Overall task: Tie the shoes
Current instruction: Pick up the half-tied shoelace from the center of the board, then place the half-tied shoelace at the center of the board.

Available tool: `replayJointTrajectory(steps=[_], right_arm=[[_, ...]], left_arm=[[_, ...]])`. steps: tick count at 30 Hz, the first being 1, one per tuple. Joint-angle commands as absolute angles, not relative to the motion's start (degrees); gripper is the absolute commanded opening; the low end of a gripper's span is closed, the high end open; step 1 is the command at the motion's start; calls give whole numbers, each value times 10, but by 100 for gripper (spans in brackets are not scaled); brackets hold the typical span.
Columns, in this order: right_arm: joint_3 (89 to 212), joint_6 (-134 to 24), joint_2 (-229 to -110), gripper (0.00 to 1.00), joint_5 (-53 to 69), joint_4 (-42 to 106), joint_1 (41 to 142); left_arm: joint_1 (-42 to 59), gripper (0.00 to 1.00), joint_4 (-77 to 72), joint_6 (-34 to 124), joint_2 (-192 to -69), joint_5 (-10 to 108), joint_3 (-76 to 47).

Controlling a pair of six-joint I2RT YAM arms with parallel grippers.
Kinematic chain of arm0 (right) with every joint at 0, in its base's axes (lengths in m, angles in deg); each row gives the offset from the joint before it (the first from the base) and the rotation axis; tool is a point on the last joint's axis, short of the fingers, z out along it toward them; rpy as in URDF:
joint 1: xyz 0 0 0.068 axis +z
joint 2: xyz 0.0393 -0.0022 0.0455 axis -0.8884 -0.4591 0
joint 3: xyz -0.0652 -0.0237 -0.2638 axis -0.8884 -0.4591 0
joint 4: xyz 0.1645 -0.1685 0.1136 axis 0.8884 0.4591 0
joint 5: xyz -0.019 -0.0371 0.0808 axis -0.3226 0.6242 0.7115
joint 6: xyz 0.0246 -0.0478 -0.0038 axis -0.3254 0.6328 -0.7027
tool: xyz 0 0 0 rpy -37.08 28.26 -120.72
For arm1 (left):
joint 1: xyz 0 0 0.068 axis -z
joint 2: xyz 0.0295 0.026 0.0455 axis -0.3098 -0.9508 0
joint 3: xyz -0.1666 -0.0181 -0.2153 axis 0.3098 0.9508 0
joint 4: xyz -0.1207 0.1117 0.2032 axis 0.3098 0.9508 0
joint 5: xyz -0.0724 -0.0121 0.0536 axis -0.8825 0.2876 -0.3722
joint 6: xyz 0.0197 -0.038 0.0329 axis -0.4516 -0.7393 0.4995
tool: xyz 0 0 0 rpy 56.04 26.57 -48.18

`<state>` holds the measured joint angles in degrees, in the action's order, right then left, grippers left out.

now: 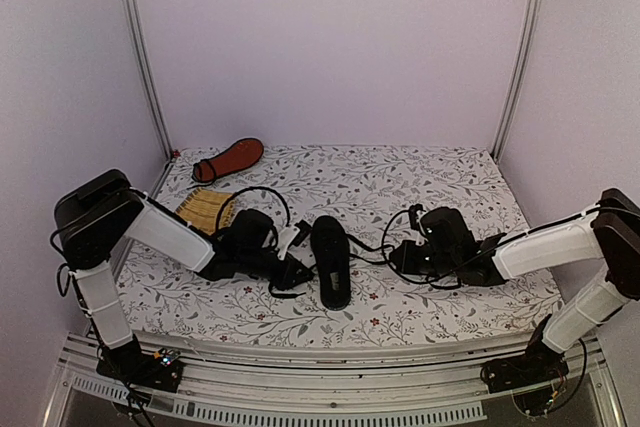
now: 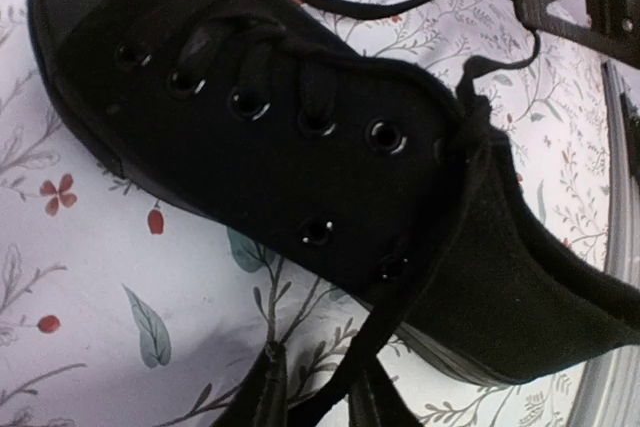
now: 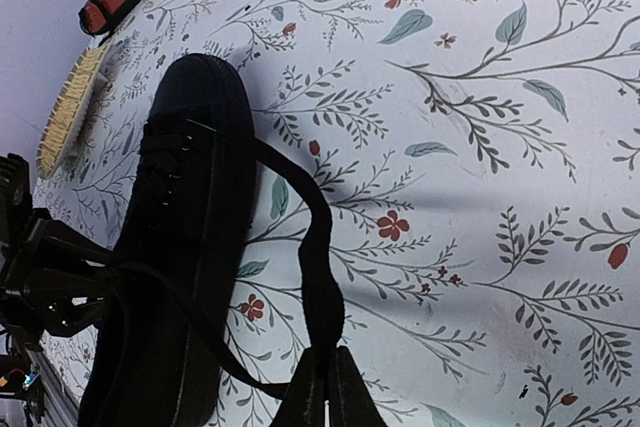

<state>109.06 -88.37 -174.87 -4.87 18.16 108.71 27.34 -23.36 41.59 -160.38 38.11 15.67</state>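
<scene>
One black shoe [image 1: 330, 259] lies in the middle of the table between my grippers, toe toward the back. It fills the left wrist view as the same shoe [image 2: 300, 147], laces loose. My left gripper [image 2: 320, 402] stands at its side with the jaws apart, and a black lace [image 2: 400, 287] runs down from an eyelet through the gap. My right gripper [image 3: 322, 387] is shut on the other lace [image 3: 318, 257], which curves back to the shoe [image 3: 170, 247]. The second shoe [image 1: 230, 159] lies sole-up at the back left.
A yellow woven mat [image 1: 205, 209] lies behind my left arm, next to the left wall rail [image 1: 145, 67]. The floral table cloth [image 1: 420, 187] covers the table. A metal rail [image 1: 330, 362] runs along the near edge.
</scene>
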Motion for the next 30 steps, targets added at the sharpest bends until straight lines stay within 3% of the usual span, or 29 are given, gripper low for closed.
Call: replayJointTrajectory(steps=[1, 4, 10, 20, 26, 30], right_arm=[[1093, -881, -1725, 2, -50, 177, 1083], [1095, -874, -1710, 2, -37, 177, 1083], [1123, -848, -1665, 2, 15, 199, 1083], [1135, -833, -1604, 5, 35, 207, 1083], [1238, -792, -1709, 4, 16, 197, 1075], [1361, -762, -1823, 3, 78, 195, 1053]], left_arm=[[278, 12, -228, 424, -1605, 392, 151], [278, 0, -236, 413, -1577, 386, 156], [279, 0, -265, 387, -1508, 384, 150], [278, 0, -305, 361, -1545, 361, 114], [280, 0, -330, 354, -1544, 353, 131], [279, 0, -344, 356, -1543, 352, 138]])
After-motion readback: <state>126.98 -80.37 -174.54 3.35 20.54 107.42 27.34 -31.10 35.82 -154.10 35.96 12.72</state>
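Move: The left-hand stretch of the half-tied shoelace already runs between the left hand's partly open fingertips. The black shoe's middle is about 5 cm to that hand's right and 2 cm farther out; the lace's loose end lies some 5 cm left and 5 cm nearer. The right hand still pinches the lace's other side; from it, the left-hand stretch is roughly 14 cm left, 2 cm back and 4 cm lower, and the shoe's middle about 11 cm left, level with it, 3 cm lower. The lace beside the shoe is pinched by the left fingers, which close fully and then lift it about 9 cm, drifting slightly left and forward, the wrist tilting some 15 degrees. The right hand rises about 10 cm, its tips tilting up, then swings forward and left while still climbing; the lace comes free of its almost shut fingers. ##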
